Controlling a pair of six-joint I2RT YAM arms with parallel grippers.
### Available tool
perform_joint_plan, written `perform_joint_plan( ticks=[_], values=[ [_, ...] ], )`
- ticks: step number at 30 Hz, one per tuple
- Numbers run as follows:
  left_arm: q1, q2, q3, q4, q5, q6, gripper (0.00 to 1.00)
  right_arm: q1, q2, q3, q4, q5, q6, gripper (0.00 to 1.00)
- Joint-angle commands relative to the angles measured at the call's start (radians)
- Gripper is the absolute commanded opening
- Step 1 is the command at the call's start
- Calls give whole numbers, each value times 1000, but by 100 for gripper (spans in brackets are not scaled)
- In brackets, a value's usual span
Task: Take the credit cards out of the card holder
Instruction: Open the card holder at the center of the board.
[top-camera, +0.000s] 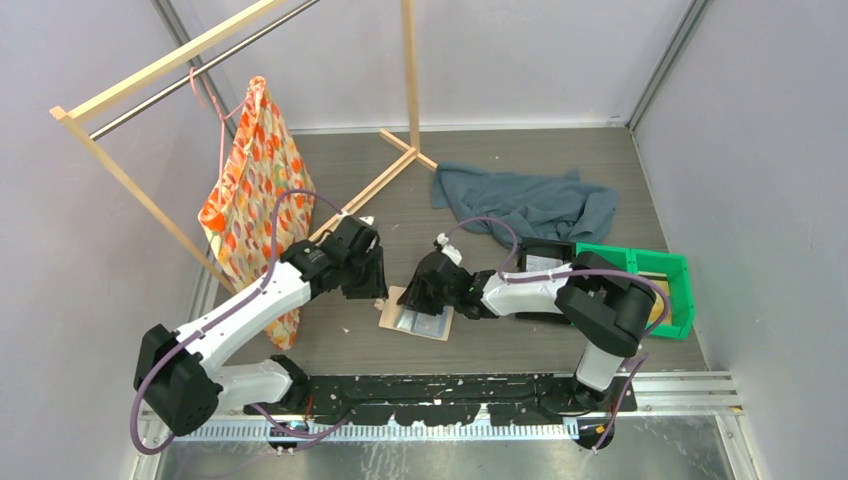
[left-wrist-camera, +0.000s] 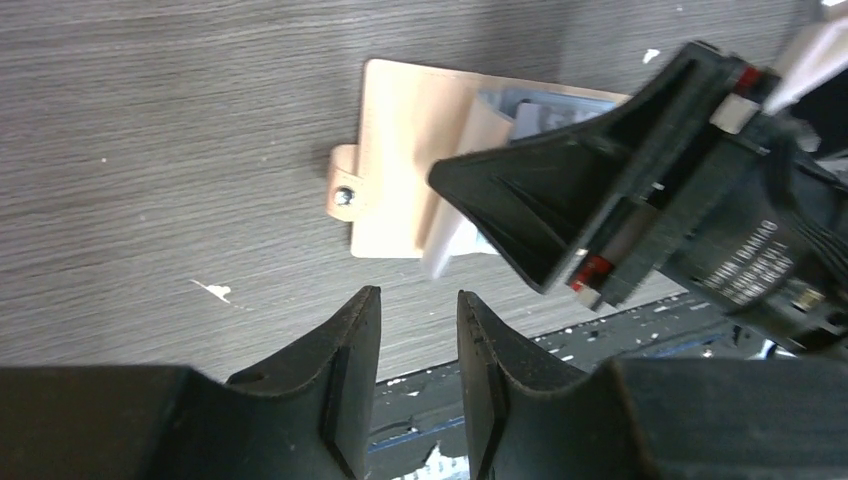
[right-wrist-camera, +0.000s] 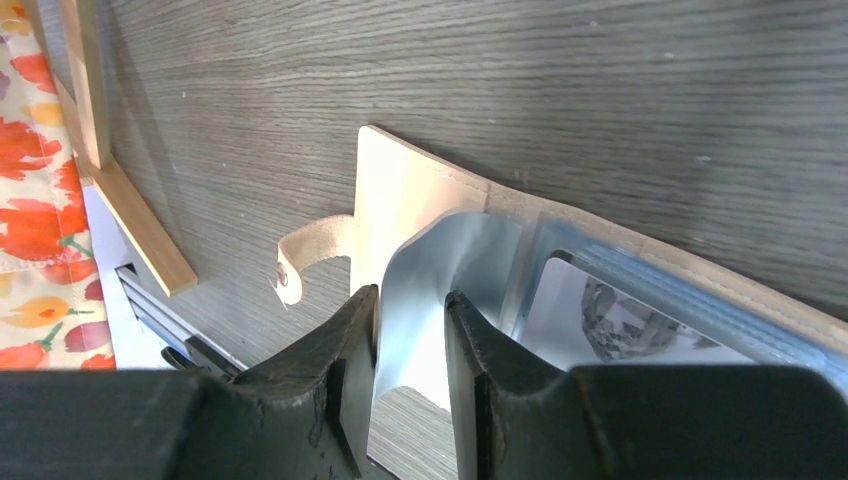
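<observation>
The tan card holder (top-camera: 415, 315) lies open on the table between both arms, its little side tab (left-wrist-camera: 343, 192) pointing left. A pale blue-grey inner pocket flap (right-wrist-camera: 430, 280) curls up off the holder. It stands in the gap of my right gripper (right-wrist-camera: 410, 295) and leans on the left finger; the jaws are apart, so the gripper is open. A credit card (right-wrist-camera: 620, 320) with grey print shows inside the pocket beside that gripper. My left gripper (left-wrist-camera: 418, 295) hovers open and empty just short of the holder's left edge.
A black tray (top-camera: 545, 255) and a green bin (top-camera: 655, 265) sit at the right. A blue-grey towel (top-camera: 530, 200) lies behind them. The wooden rack (top-camera: 400, 165) with a floral cloth (top-camera: 255, 190) stands at the left, and its foot (right-wrist-camera: 140, 225) is near the holder.
</observation>
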Motion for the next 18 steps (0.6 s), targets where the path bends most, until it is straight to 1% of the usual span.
perform_joint_plan(
  ticks=[1,2,6,9,12,18],
  values=[
    [5,-41,-6,28,76,-38,36,-2,22,72,-12,-40,-33,36],
    [3,-42,-12,40,89,-45,35,-3,26,82,-25,-47,-40,37],
    [4,-56,-26,67,130,-58,33,-8,-1,126,-113,-49,-72,48],
    [3,-84,-36,79,108,-49,33,-8,-66,120,-158,-20,-80,53],
    [4,-90,-42,77,82,-39,33,-8,-151,113,-216,56,-95,55],
    [3,-99,-62,135,154,-38,33,-18,-319,39,-312,194,-100,60]
  ],
)
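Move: The clear flap of the card holder stands right at the right hand's parted fingertips, perhaps 1 cm below them. The card holder's middle is some 3 cm to their right, 1 cm nearer the base and 2 cm below. The credit card lies about 6 cm right and 3 cm back, the strap about 5 cm left and level, both 2 cm lower. From the left hand, the flap is roughly 5 cm to the right, level with it and 9 cm below. Already against the clear flap, the right fingers nudge it about 1 cm further left, then come free of it, spreading wider as the hand climbs some 7 cm off the card holder and swings back about 3 cm to the right. The empty left hand, fingers still parted, eases 1 to 2 cm right, slightly back and up, above the strap side. ##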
